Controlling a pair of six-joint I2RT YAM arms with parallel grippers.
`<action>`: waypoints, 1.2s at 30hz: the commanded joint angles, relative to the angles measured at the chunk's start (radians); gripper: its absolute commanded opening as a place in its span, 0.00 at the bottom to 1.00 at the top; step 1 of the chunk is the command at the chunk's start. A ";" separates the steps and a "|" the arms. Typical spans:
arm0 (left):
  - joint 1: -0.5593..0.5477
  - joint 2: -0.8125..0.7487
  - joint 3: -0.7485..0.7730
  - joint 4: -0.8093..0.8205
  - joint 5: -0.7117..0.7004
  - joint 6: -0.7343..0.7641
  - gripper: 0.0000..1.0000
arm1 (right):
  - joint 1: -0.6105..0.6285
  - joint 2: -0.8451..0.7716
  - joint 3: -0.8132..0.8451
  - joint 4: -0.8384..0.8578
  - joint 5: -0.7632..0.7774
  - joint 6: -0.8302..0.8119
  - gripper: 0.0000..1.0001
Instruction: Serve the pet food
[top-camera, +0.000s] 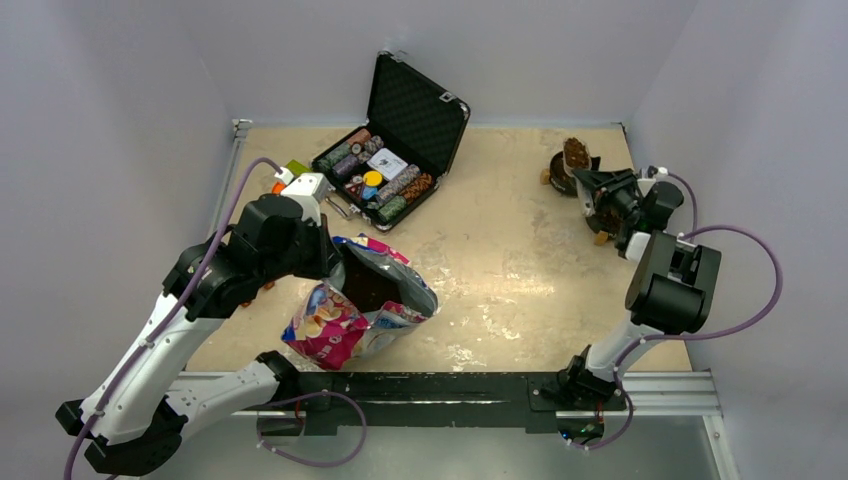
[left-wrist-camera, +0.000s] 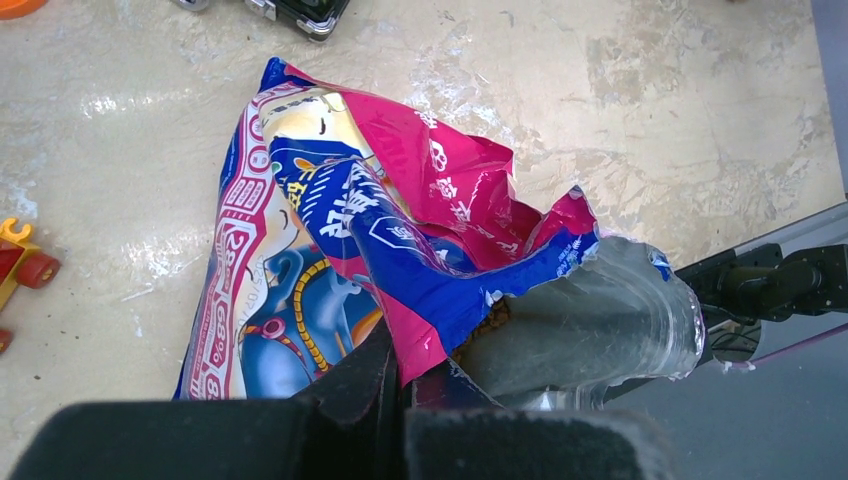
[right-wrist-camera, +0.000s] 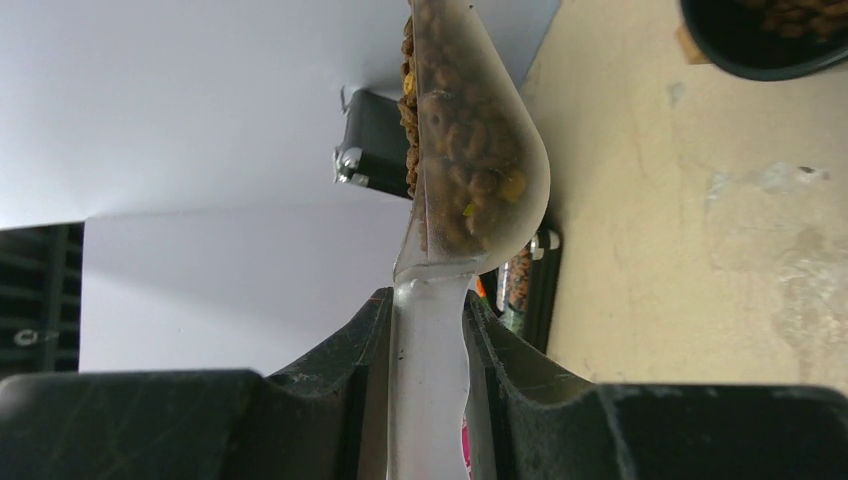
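The glossy pink, blue and white bag (top-camera: 345, 320) lies near the table's front left, its silver-lined mouth (left-wrist-camera: 600, 320) held open. My left gripper (left-wrist-camera: 403, 375) is shut on the mouth's pink rim (top-camera: 335, 262). A little brown pet food (left-wrist-camera: 490, 320) shows inside the bag. At the far right my right gripper (right-wrist-camera: 428, 335) is shut on the handle of a clear plastic scoop (right-wrist-camera: 480, 150), held level and full of pet food (top-camera: 575, 155). A dark bowl (right-wrist-camera: 765, 40) holding some kibble sits close beside the scoop, partly hidden under the gripper (top-camera: 598, 195).
An open black case of poker chips (top-camera: 390, 165) stands at the back centre. Small orange and green toys (top-camera: 285, 175) lie left of it, and a red-and-yellow toy (left-wrist-camera: 20, 265) lies left of the bag. Grey walls close three sides; a black rail (top-camera: 440, 385) runs along the front.
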 joint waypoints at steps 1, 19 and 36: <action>0.001 -0.034 0.052 0.040 -0.040 0.040 0.00 | -0.012 -0.006 0.012 -0.115 0.059 -0.097 0.00; 0.003 -0.039 0.046 0.035 -0.036 0.010 0.00 | -0.014 0.016 0.185 -0.674 0.180 -0.235 0.00; 0.002 -0.013 0.049 0.047 0.003 0.010 0.00 | -0.013 0.123 0.531 -1.255 0.283 -0.354 0.00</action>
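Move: Held level in my right hand, the loaded scoop is going to the far bowl, whose middle lies about 9 cm ahead of that hand, some 3 cm to its right and 17 cm below. The near bowl, also filled, stands roughly 1 cm back and 11 cm to the right of that hand, equally low. From my left hand the far bowl is some 36 cm ahead, 57 cm to the right and 26 cm down. I lower the scoop over the far bowl with my right hand, sinking about 7 cm in the first half, then holding that height while easing forward a little; I drift some 4 cm right throughout. All the while I tip the wrist steadily, about 35 degrees, so the blade points down into the bowl, fingers keeping their pinch on the handle. ##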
